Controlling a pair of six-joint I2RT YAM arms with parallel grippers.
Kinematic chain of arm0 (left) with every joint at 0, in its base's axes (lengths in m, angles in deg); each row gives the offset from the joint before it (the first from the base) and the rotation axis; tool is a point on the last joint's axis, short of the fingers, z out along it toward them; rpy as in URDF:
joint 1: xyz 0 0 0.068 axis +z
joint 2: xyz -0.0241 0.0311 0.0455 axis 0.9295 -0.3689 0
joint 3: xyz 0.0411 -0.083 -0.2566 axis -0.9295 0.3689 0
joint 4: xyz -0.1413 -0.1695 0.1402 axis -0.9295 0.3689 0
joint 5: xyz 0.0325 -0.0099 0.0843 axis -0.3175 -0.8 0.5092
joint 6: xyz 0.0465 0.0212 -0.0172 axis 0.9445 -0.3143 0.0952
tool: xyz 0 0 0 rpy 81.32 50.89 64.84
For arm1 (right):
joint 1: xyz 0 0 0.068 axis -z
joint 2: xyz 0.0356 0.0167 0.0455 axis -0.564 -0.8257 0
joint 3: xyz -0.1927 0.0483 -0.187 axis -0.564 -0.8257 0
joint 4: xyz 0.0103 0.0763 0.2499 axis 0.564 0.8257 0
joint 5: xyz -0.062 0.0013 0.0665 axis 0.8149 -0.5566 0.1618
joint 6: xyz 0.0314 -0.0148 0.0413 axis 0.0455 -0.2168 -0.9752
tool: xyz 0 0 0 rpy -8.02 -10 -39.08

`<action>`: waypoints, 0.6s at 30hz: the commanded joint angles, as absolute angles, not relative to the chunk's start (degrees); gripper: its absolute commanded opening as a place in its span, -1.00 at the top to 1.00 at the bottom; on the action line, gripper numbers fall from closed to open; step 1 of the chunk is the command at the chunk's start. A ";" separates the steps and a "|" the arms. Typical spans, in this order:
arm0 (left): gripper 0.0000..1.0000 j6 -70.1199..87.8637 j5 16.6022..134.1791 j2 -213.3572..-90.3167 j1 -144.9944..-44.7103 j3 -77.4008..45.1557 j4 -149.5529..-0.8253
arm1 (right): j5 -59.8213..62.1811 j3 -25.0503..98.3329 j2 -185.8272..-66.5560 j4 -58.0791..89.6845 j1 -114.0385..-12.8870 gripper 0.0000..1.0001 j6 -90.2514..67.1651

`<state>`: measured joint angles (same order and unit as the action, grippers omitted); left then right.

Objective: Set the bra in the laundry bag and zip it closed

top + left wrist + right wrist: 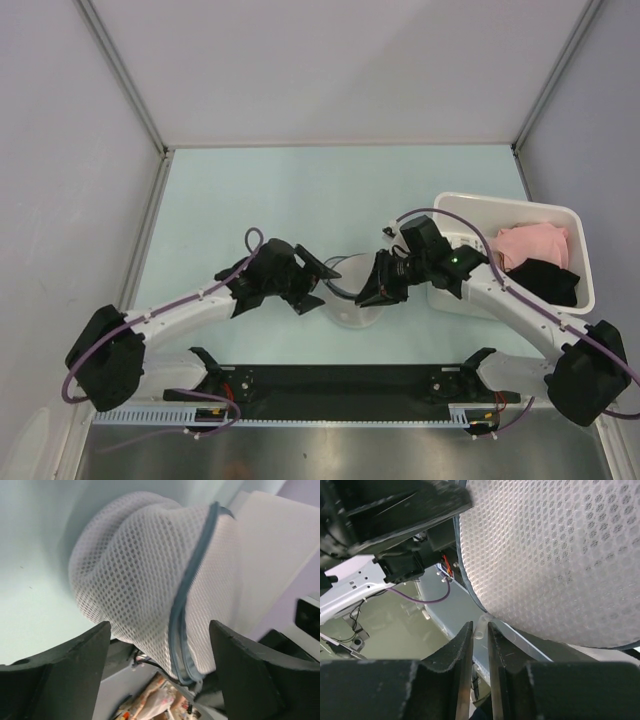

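Observation:
The laundry bag [352, 306], a round white mesh pouch with a blue-grey zipper rim [186, 587], sits between my two grippers at the table's middle. My left gripper [321, 283] [160, 630] is open wide, and the bag's [140, 565] lower end reaches in between its fingers. My right gripper [379, 294] [480, 625] stands at the bag's right side. Its jaws are open by a narrow gap, and the clear zipper pull [479, 631] hangs between them. The bra is hidden from every view.
A white rectangular bin [470, 205] stands at the right, close behind the right arm. It holds a pink garment [533, 245] and a black garment [548, 278]. A black base strip [340, 385] runs along the near edge. Grey walls close in the table.

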<state>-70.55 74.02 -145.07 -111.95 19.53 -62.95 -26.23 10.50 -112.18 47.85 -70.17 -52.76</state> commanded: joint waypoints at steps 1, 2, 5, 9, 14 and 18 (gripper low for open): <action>-0.51 -62.45 74.33 -150.33 -111.33 14.66 -65.35 | -27.39 10.66 -112.96 46.67 -70.99 0.56 -52.63; -0.39 -61.56 74.42 -150.96 -111.16 14.39 -65.96 | -27.65 10.75 -113.22 46.50 -71.16 0.55 -52.54; 0.13 -55.59 74.51 -153.68 -109.40 14.12 -70.35 | -28.62 10.93 -114.45 46.06 -71.43 0.50 -52.02; 0.73 -46.45 72.67 -157.02 -106.50 11.06 -72.46 | -28.36 14.17 -116.82 48.07 -71.42 0.23 -49.30; 1.00 -37.56 71.00 -159.05 -102.46 8.15 -75.63 | -27.48 19.36 -121.30 50.54 -71.43 -0.14 -46.04; 1.00 -37.90 68.45 -159.05 -98.94 9.28 -80.98 | -24.50 21.47 -122.98 50.98 -71.08 -0.39 -47.26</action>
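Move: The laundry bag's blue zip rim has its near-left edge between the left hand's open fingers, about 3 cm ahead, 1 cm to the right and 2 cm lower. The bag's body bulges some 6 cm right, 2 cm back and 5 cm below; its zip end is about 8 cm right and 2 cm back. From the right hand, that left edge lies about 7 cm left, 4 cm ahead and 4 cm below, while the zip end sits right at its fingertips. The bag's zip rim is pinched by the left fingers, which close on it from wide open as the hand sinks about 2 cm and eases forward. The left hand then drags it on forward, some 9 cm of travel in all, its fingertips tilting up about 20 degrees. The right fingers open and come free of the zip end, that hand dipping slightly before edging about 2 cm forward and left. ##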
